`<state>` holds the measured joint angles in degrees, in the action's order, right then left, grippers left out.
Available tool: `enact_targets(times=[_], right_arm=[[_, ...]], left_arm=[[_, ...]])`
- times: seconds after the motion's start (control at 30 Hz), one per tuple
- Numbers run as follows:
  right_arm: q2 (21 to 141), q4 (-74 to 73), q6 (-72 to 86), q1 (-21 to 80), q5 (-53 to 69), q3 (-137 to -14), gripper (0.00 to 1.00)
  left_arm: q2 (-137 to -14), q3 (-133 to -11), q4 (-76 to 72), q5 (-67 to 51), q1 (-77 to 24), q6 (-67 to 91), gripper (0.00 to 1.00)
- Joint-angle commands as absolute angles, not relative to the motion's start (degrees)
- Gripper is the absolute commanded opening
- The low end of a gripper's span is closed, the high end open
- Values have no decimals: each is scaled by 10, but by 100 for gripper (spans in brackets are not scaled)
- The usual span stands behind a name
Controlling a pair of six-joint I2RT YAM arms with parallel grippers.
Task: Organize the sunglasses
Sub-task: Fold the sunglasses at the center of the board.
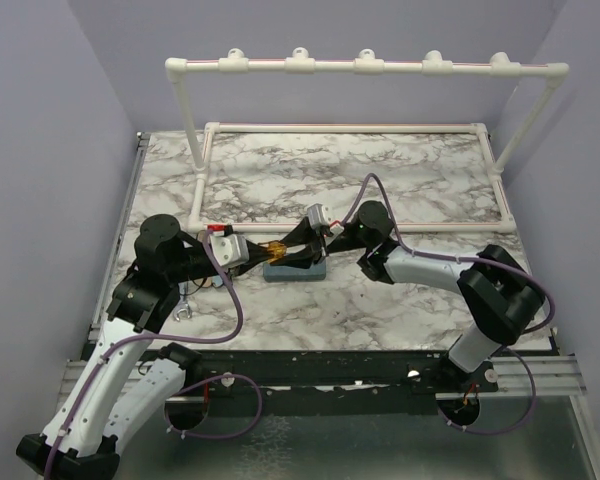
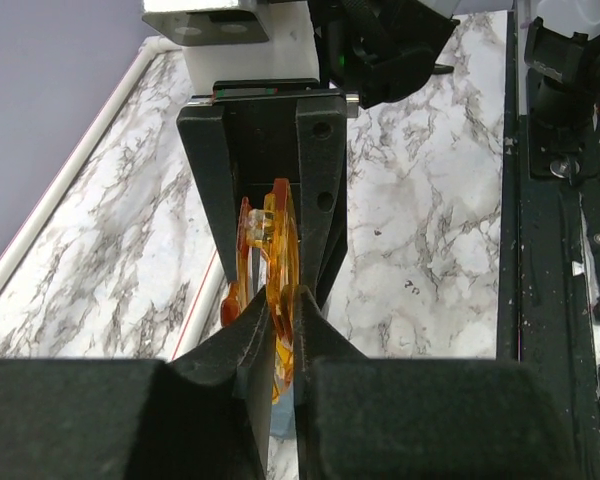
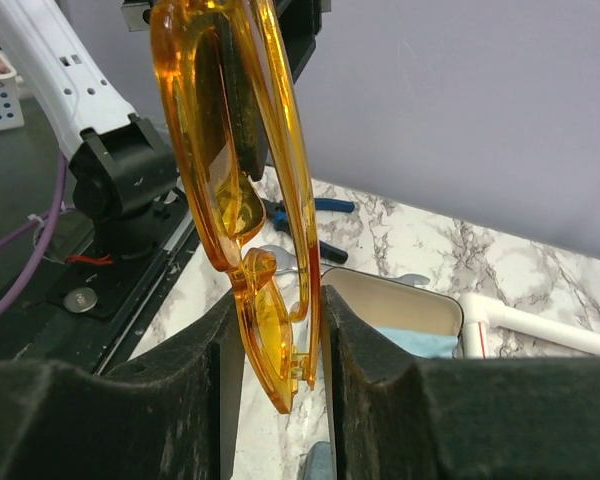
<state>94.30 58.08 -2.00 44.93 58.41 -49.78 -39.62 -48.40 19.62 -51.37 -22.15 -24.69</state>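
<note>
A translucent yellow-orange pair of sunglasses (image 1: 273, 250) hangs folded in the air at the middle of the table, held from both sides. My left gripper (image 1: 263, 253) comes in from the left and is shut on one end (image 2: 280, 250). In the left wrist view its jaws (image 2: 278, 295) pinch the frame. My right gripper (image 1: 296, 248) comes in from the right and is shut on the other end. In the right wrist view (image 3: 275, 300) the lens (image 3: 270, 340) and folded temple sit between its pads. A grey-blue case (image 1: 295, 270) lies just under the sunglasses.
The case is closed; farther left stands an open box with a cream lining (image 3: 400, 300) and a blue cloth (image 3: 420, 342) inside. A white pipe frame (image 1: 350, 128) with a high rail (image 1: 365, 65) takes up the far half. Blue-handled pliers (image 3: 315, 210) and a wrench (image 1: 186, 313) lie at the left.
</note>
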Motion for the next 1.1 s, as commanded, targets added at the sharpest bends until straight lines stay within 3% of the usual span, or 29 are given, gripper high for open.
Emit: enact_targets(times=[0.0,0.7,0.83,1.07], right_arm=[[915,535,-50,450,562,-496,34],[843,472,-67,394,455,-420,32],[827,462,-63,373,425,-406,32],[763,409,-74,329,340,-369,32]], left_arm=[[-389,-492,187,-501,-221,-256,16],[-353,-479,193,-379,-221,-234,70],[-366,-470,220,-358,-221,-244,73],[-528,-442,338,-155,-221,-434,70]])
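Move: The folded amber sunglasses stand pinched between both hands, their middle about 3 cm to the right of the left hand and 3 cm below it. From the right hand the sunglasses' middle lies 3 cm left and 3 cm above; the closed grey case lies some 20 cm below, 4 cm ahead and 3 cm right. The open brown case is roughly 16 cm left, 6 cm ahead and 22 cm down, and the white front rail crosses about 14 cm straight ahead, 22 cm down. The left hand lets go of the sunglasses, its fingers spreading from nearly shut to about three quarters open while it eases off slowly forward, left and slightly up, then, quickening at the end, swings forward and down, ending about 5 cm lower. The right hand keeps its pinch on the sunglasses' lower end and, slowly at first, carries them right and forward, away from the left hand and towards the white rail, about 8 cm right and 7 cm forward with a small sink, turning clockwise nearly 30 degrees. ##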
